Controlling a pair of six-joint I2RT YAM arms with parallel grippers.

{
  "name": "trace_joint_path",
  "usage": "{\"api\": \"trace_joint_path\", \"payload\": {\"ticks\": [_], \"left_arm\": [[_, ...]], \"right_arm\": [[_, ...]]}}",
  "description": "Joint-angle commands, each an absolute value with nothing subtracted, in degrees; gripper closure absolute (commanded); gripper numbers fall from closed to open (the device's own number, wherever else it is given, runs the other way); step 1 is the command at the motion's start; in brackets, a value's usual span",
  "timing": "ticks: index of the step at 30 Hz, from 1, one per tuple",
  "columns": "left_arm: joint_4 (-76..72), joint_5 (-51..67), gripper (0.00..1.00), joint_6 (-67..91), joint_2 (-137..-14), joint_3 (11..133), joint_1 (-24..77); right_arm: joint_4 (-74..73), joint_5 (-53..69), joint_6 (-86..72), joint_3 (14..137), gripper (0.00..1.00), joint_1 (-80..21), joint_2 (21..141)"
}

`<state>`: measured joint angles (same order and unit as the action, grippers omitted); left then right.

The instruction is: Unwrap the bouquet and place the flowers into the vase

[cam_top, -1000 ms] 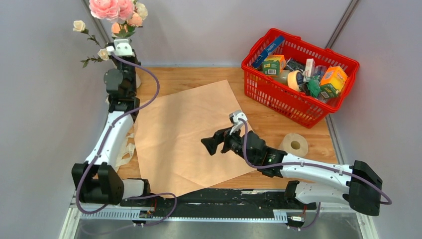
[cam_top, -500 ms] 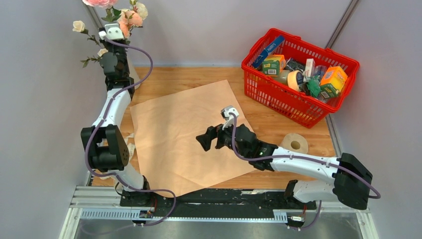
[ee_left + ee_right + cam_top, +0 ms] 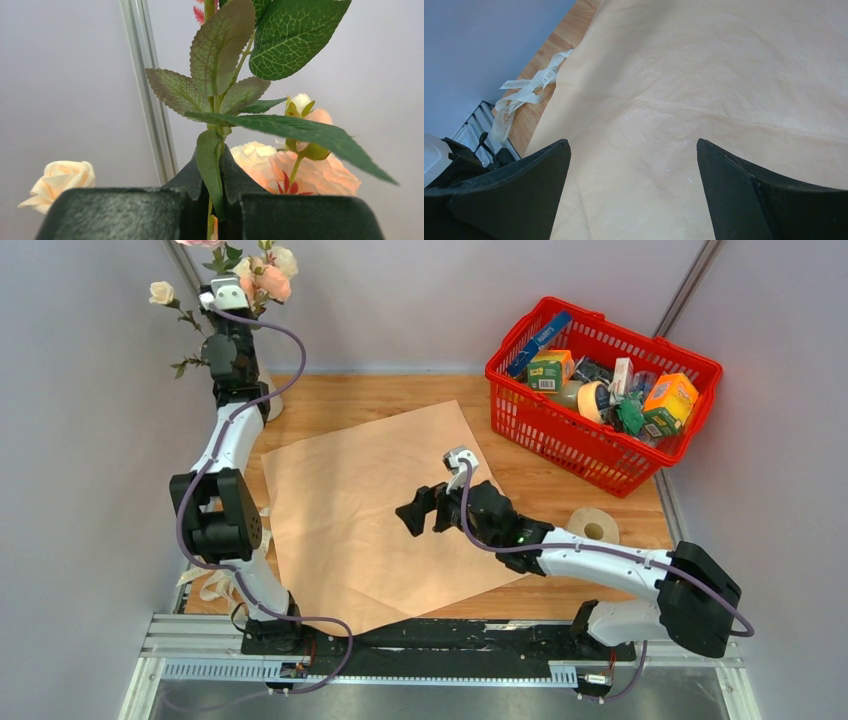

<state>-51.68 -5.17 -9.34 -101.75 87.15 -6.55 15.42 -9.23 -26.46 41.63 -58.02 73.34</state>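
The pink rose, on a thin green stem, is held high at the far left corner, above the peach and cream roses in the vase, and its bloom runs out of the top view. My left gripper (image 3: 235, 286) is shut on the pink rose's stem. In the left wrist view its fingertips (image 3: 214, 165) pinch a stem and a leaf, with a peach rose (image 3: 300, 172) behind. The bouquet's paper (image 3: 370, 510) lies unfolded and flat, peach side up. My right gripper (image 3: 425, 510) hovers open over it, nothing between its jaws (image 3: 631, 145). An off-white bit of the vase (image 3: 271, 403) shows behind the left arm.
The cream ribbon (image 3: 215, 585) lies loose at the paper's left edge, also seen as a ribbon (image 3: 526, 87) in the right wrist view. A red basket (image 3: 520, 420) full of small goods stands at the back right. A tan tape roll (image 3: 590, 530) sits just behind the right arm.
My left arm has stretched toward the back left corner, carrying a pink rose with it. My right gripper has drifted a little left over the paper, still open.
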Motion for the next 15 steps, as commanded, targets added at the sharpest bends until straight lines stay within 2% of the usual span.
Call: {"api": "trace_joint_path", "payload": {"ticks": [1,8,15], "left_arm": [[-53.35,-6.23,1.00,-10.72,-102.92,88.16,-7.12],[-47.73,-7.82,1.00,-6.51,-102.48,82.80,-7.12],[-41.84,-14.76,1.00,-4.04,-105.81,84.11,-8.08]], "right_arm": [[18.98,-6.77,-27.16,43.51,0.00,-56.69,73.65],[19.78,-5.10,-27.95,43.42,0.00,-55.90,73.83],[18.90,-5.36,-27.77,42.02,0.00,-55.72,71.37]]}}
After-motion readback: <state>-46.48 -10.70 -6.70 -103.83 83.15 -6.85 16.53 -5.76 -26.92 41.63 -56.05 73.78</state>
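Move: The vase for the held pink flowers stands almost under the left hand: its middle is roughly 4 cm ahead, 1 cm left and 36 cm below. Among the stems already in it, the peach blooms are some 8 cm ahead and 7 cm right, close to hand height, and a small white rose is about 6 cm ahead and 13 cm left, also near that height. From the right hand, the vase lies about 34 cm ahead, 37 cm left and 8 cm below. The pink flowers, their leafy stem still pinched in the left gripper, are lowered towards the vase, down beside the peach blooms. The left hand sinks about 7.5 cm, easing some 2 cm forward and 2 cm left, while its upward-pointing fingers tip down by about 10 degrees. The grip stays shut. ##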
